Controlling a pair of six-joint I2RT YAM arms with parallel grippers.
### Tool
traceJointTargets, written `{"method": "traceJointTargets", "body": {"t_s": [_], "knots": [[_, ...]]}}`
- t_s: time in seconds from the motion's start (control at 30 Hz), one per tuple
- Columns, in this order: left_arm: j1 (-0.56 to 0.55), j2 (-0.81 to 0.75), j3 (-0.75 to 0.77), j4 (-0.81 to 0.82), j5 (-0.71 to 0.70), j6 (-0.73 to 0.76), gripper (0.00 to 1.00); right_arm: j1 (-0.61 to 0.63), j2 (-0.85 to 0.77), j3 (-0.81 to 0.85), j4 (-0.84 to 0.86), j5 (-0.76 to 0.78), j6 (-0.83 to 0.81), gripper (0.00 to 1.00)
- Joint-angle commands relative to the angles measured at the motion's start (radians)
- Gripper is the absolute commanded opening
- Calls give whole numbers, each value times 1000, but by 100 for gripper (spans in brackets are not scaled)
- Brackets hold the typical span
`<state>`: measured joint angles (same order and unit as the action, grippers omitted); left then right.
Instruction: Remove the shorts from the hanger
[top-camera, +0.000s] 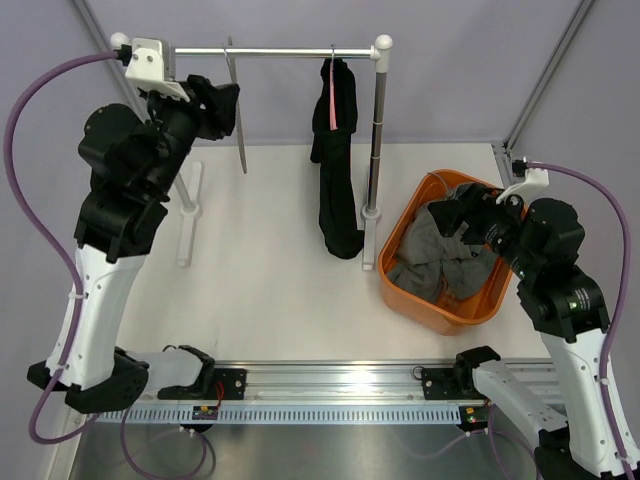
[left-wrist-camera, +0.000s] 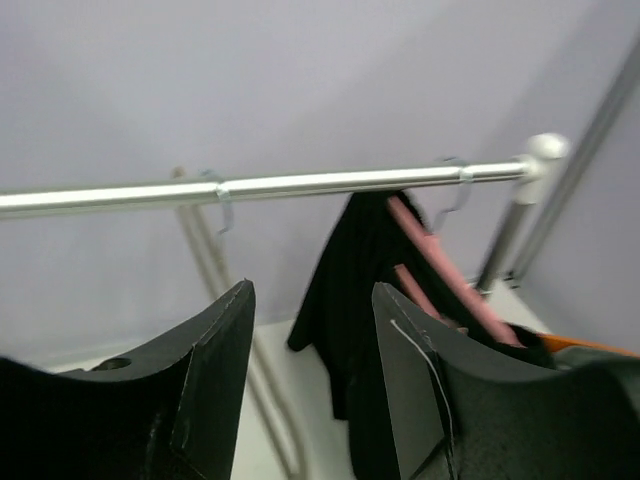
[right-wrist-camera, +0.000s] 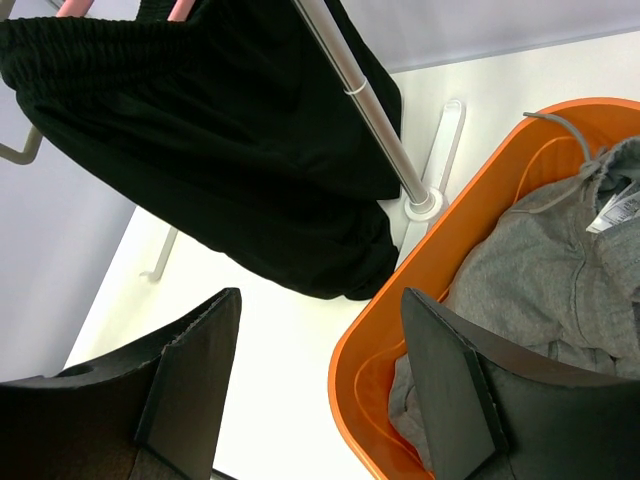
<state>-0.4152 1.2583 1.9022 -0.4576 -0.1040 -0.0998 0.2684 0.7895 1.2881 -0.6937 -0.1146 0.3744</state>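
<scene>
Black shorts (top-camera: 338, 165) hang on a pink hanger (top-camera: 333, 112) hooked on the silver rail (top-camera: 280, 52) of the clothes rack. They also show in the left wrist view (left-wrist-camera: 365, 280) with the pink hanger (left-wrist-camera: 440, 265), and in the right wrist view (right-wrist-camera: 220, 140). My left gripper (top-camera: 222, 105) is open and empty, raised near the rail's left end, well left of the shorts. My right gripper (top-camera: 452, 218) is open and empty, over the orange basket (top-camera: 400, 240), to the right of the shorts.
The orange basket (right-wrist-camera: 450, 240) holds grey clothes (top-camera: 445, 260). The rack's right upright (top-camera: 377, 130) stands between shorts and basket; its white feet (top-camera: 188, 215) rest on the table. A second silver hook (left-wrist-camera: 222, 200) hangs on the rail (left-wrist-camera: 300, 185).
</scene>
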Motion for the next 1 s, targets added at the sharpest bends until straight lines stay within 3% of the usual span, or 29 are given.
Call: {"method": "traceJointTargets", "body": {"t_s": [0.0,0.13,0.33,0.53,0.97], "knots": [[-138,27,3,99,-86,28,54,-1,-9,-3,8,6,11,73],[-262,127,67,79,-157,52,52,0,-13,-4,0,10,11,73],[-355,277,142,129,-211,60,50,-1,-10,31,-35,16,-2,73],[-375,432,284,137,-215,64,49,0,-22,28,-53,30,-9,73],[-373,592,451,134,-304,170,50,-1,-35,50,-84,44,-31,73]]}}
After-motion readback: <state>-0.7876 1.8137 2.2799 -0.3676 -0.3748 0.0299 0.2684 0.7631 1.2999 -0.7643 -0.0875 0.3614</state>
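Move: The black shorts' hanger is about 15 cm ahead of the empty left hand, 17 cm to its right and some 6 cm lower, with the shorts hanging beneath. On the same rail, the empty hanger is about 15 cm straight ahead; the right post top stands some 16 cm ahead and 25 cm right. From the idle right hand, the shorts' hanger is roughly 24 cm ahead, 18 cm left and 12 cm above. The left hand, half open, swings about 19 cm right, dips, then reaches 8 cm forward towards the shorts' hanger. ##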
